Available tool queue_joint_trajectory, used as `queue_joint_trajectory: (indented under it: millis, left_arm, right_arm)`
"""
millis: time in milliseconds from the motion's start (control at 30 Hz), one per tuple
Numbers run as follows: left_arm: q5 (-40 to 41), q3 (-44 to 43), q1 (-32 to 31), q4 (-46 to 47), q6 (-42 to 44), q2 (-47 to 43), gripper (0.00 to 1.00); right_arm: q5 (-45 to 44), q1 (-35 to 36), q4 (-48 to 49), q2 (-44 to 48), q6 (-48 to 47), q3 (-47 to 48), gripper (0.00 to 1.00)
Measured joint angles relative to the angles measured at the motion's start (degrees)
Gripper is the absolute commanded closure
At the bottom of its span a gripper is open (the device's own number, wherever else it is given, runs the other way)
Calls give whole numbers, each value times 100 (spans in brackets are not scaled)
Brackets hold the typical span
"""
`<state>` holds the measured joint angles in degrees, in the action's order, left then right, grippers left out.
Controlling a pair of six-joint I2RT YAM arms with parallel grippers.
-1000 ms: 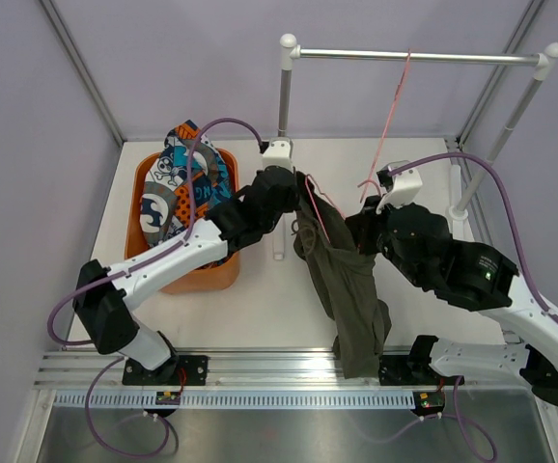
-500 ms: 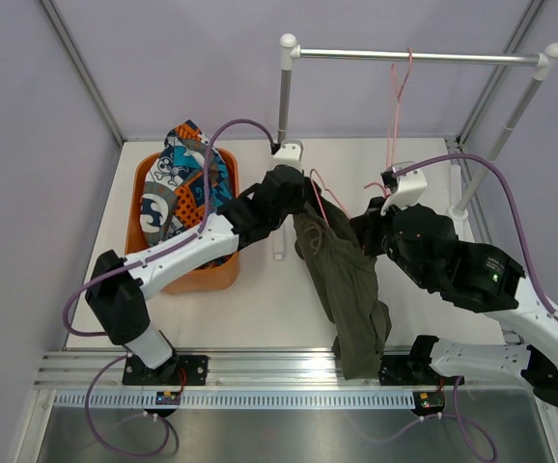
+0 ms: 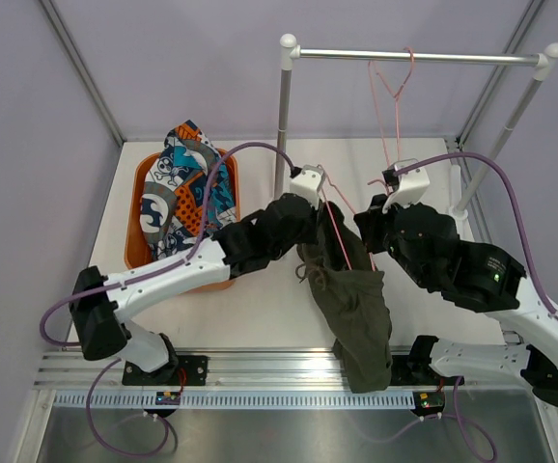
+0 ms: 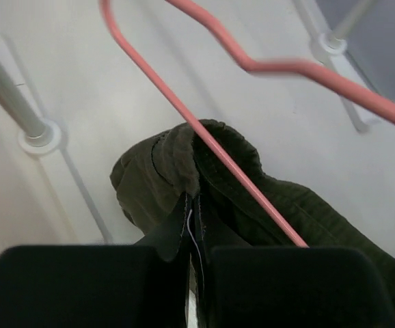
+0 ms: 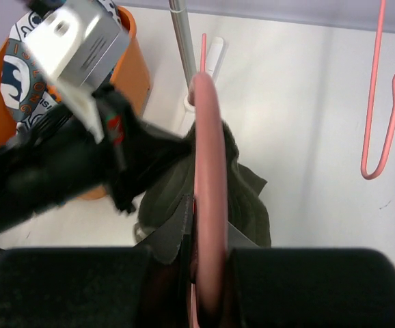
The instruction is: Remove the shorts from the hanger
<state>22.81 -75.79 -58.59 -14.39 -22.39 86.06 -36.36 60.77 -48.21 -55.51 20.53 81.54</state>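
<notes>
The olive-green shorts [image 3: 356,309] hang off a pink wire hanger [image 3: 342,231], draping down toward the near rail. My left gripper [image 3: 310,230] is shut on a bunched fold at the top of these shorts [image 4: 163,178], with the hanger's bar [image 4: 252,188] crossing just over the cloth beside my left gripper [image 4: 193,225]. My right gripper [image 3: 374,233] is shut on the hanger's bar [image 5: 208,137], gripping it [image 5: 208,236] above the olive cloth [image 5: 249,205]. The hanger's hook [image 3: 395,82] is free of the rail. The printed shorts [image 3: 178,183] lie in the basket.
An orange basket [image 3: 134,227] stands at the left of the table. A metal clothes rail [image 3: 414,56] spans the back on two posts [image 3: 284,106], their bases on the table [image 4: 40,137]. Purple cables loop over both arms. Grey walls close in the sides.
My left gripper has moved toward the near side and to the right, dragging the top of the olive shorts along the hanger. Another hanger has swung on the rail.
</notes>
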Motion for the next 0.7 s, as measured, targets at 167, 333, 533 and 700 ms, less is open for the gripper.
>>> queue_joint_trajectory:
  millis: [167,333,533,700]
  left_arm:
    - [17,262,-732,-39,107,-647,100]
    - [153,420,-1300,-199,227,-1117,100]
    - [372,422,-1709,-409,302,-1451,100]
    - [680,426,-1768,-651,417,-1746,100]
  right_arm:
    - [-286,0,197,-212,-280,208,100]
    - [-619,-7,474,-568,-645,590,100]
    - [-601,-688,798,-1054,-981,1097,100]
    - [-466,-1405,833,-1152,-1014,1241,100]
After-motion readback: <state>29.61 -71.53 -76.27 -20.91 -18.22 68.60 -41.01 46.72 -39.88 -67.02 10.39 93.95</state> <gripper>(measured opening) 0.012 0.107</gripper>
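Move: The left hand still pinches the olive shorts; the pink hanger's middle lies about 6 cm to its right, level ahead, 2 cm higher. The orange basket is some 35 cm left, 12 cm ahead and 20 cm below. From the right hand, gripping that hanger, the rail is roughly 22 cm ahead, 4 cm right and 12 cm up; the empty hanger hangs about 20 cm ahead, 10 cm right, level in height. Left hand pulls the shorts back 12 cm and up, off the hanger; right carries it forward 8 cm, up. ##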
